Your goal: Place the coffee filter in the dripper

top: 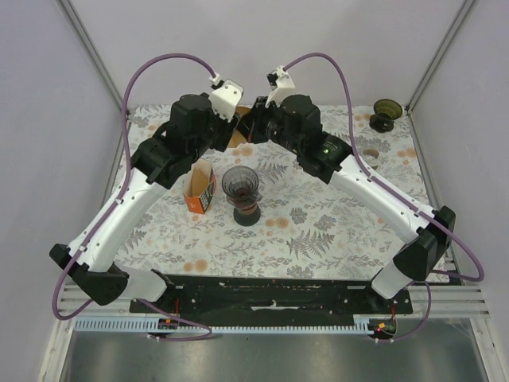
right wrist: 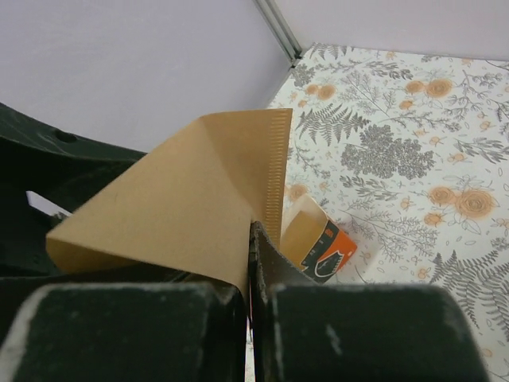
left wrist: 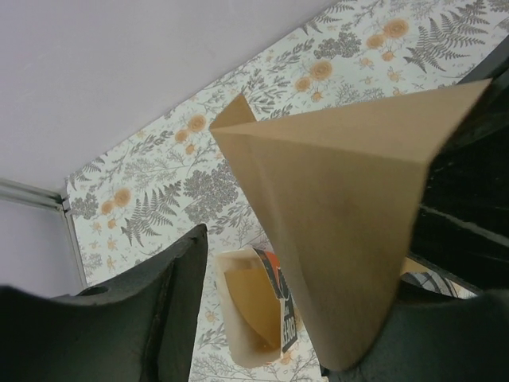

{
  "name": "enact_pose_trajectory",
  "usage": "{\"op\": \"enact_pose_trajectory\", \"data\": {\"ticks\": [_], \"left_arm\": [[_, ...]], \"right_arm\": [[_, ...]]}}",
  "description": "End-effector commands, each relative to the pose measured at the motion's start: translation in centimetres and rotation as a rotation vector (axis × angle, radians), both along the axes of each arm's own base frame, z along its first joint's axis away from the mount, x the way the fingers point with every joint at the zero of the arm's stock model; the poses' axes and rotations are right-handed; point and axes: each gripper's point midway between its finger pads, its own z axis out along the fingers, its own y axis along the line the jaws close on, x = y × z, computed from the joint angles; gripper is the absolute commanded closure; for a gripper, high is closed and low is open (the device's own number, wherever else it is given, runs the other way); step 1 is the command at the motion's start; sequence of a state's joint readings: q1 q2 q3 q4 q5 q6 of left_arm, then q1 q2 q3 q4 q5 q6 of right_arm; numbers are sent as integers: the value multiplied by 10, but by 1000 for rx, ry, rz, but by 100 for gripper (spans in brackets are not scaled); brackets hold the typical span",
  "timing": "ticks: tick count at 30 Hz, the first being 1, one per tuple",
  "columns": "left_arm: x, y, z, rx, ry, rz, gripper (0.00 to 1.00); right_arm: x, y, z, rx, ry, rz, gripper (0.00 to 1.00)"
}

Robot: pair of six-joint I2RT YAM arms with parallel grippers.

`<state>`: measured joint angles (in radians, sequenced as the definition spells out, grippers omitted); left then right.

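Note:
A brown paper coffee filter [left wrist: 334, 223], folded into a cone, hangs in the air at the back of the table. My right gripper [right wrist: 250, 263] is shut on its lower edge [right wrist: 183, 215]. My left gripper [left wrist: 310, 270] stands open around the same filter, its left finger [left wrist: 151, 318] well apart from the paper. From above, both grippers meet over the filter [top: 239, 140], the left [top: 237, 127] and the right [top: 259, 126]. The dark glass dripper [top: 240, 183] stands on its stand [top: 246, 213] in the middle of the table, in front of the grippers and with nothing in it.
An open orange and white box of filters [top: 199, 189] lies just left of the dripper, and shows below the grippers [left wrist: 254, 306] [right wrist: 318, 239]. A second dark dripper [top: 386, 115] stands at the back right corner. The frame's posts run up at both back corners.

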<state>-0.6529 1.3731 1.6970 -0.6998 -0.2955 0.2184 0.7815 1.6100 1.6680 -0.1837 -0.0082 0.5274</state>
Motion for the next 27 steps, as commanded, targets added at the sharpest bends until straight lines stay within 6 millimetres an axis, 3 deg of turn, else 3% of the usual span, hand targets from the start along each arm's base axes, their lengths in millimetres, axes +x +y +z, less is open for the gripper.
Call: {"op": "enact_pose_trajectory", "data": {"ticks": [1,4,5,6,10,14,16,20,27], "left_arm": [[1,7,12,-9,-52,27,47],[1,10,19,-12,-74,43,86],[2,12,23,-9,-83,50,96],[1,15,23,0,-87,59,98],[-1,21,25,24,-97,69,98],[-2,20,22,28,-86,58,98],[-2,16,21,19,-78,45,98],[-3,6,20,-8,-56,5,98],[-6,-8,21,-64,-24,-42,98]], "right_arm": [[-12,-3,46,121,-60,35,100],[-10,-4,38,105,-52,35,100],[-7,-8,36,101,-50,22,100],[-4,-13,31,93,-45,10,100],[14,-55,30,-12,-129,-170,100],[16,-71,43,-64,-200,-228,100],[13,-64,46,-69,-222,-197,97],[5,-36,43,-76,-249,-87,77],[7,-8,41,-43,-244,-24,67]]}}
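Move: The coffee filter sits right at the left hand's open fingers, its middle about 2 cm ahead and 2 cm to the right. The dripper on its stand lies roughly 11 cm back and 24 cm below, straight under sideways; the filter box stands some 10 cm back, 9 cm left and 31 cm below. The right hand already pinches the filter, whose middle is about 4 cm to its left and 1 cm ahead. Left fingers close on the filter's edge; the right hand, still pinching, draws right about 3 cm, then opens. ##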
